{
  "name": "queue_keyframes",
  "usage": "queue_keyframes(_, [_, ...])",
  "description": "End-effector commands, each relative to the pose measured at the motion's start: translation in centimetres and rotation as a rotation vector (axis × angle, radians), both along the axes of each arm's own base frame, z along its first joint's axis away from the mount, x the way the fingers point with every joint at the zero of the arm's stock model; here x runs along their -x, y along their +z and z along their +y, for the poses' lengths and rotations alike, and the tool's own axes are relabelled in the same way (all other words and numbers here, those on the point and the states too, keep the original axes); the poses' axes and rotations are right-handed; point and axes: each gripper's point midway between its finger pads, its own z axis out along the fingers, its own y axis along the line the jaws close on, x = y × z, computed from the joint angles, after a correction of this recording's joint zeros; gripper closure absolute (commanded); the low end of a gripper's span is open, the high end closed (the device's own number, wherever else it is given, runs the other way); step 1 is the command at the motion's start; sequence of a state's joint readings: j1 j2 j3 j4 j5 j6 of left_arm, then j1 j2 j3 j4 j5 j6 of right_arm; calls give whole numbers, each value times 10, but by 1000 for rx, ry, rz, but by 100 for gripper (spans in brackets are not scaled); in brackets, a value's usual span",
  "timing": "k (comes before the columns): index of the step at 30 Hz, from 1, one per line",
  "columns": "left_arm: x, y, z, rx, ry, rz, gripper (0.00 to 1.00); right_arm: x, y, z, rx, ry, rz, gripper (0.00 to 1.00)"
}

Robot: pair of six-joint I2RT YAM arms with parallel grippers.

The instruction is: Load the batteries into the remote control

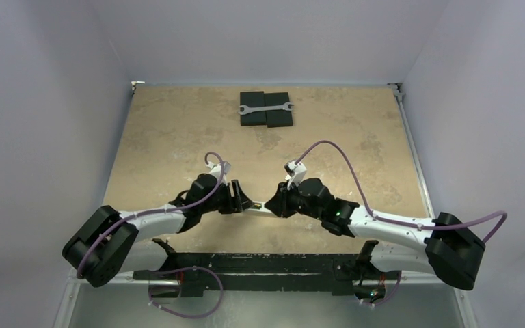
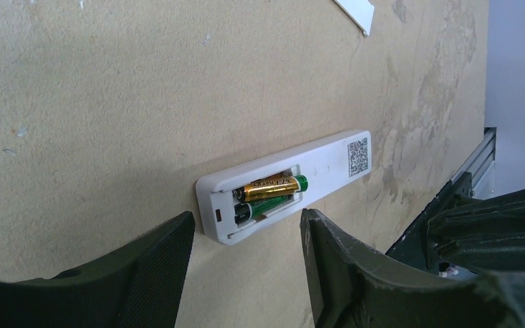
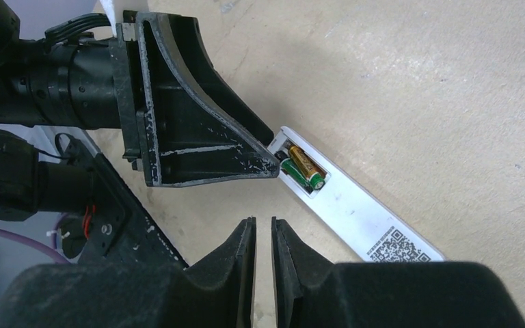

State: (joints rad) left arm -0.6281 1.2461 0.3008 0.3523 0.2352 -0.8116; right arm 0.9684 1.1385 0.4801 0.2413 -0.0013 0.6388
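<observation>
The white remote control (image 2: 328,160) lies back-up on the table with its battery bay uncovered. Two batteries lie side by side in the bay, the gold one (image 2: 270,188) above the dark green one (image 2: 265,207). My left gripper (image 2: 246,263) is open, and the remote's bay end sits just beyond its fingertips, touching neither. In the right wrist view the remote (image 3: 369,219) runs diagonally, and one left finger (image 3: 198,137) points at its bay end. My right gripper (image 3: 263,232) is open by a narrow slit with nothing in it, beside the remote. From above, both grippers (image 1: 246,203) (image 1: 271,205) meet over the remote (image 1: 262,209).
A small flat white cover piece (image 2: 355,12) lies on the table beyond the remote. At the back of the table a wrench (image 1: 265,108) rests on two black blocks (image 1: 266,117). A black rail (image 1: 260,263) runs along the near edge between the arm bases.
</observation>
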Motion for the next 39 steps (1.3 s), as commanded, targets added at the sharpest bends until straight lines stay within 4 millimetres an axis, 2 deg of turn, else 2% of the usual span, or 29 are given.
queue_keyframes(1, [-4,5,-7,51,-21,-30,43,-9,10,5,-37,-32,-10,79])
queue_keyframes(7, [2,2,-12,83,-47,-15,50,-11,1,9,-25,-50,30,80])
queue_keyframes(10, [3,3,-12,92,-48,-13,51,-8,-4,12,-41,-55,79,80])
queue_keyframes(22, [11,0,-18,145,-78,9,57,-20,-17,17,-11,-140,145,75])
queue_keyframes(39, [15,-6,-17,126,-99,27,63,-32,-36,12,67,-230,186,75])
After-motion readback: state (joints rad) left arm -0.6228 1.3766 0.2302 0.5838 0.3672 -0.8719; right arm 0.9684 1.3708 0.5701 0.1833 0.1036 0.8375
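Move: The gold battery lies about 4 cm left of the right hand, level fore and aft and 9 cm below; the green one is 1 cm back of it. The remote control's middle is 1 cm left, 1 cm back and 10 cm below, and the cover some 8 cm ahead, 8 cm right. From the left hand, the remote control's middle is 5 cm right, 1 cm back, 3 cm down. Right hand sinks about 5 cm, edging forward, towards the batteries; left backs 2 cm, fingers narrowing round the remote's end. ##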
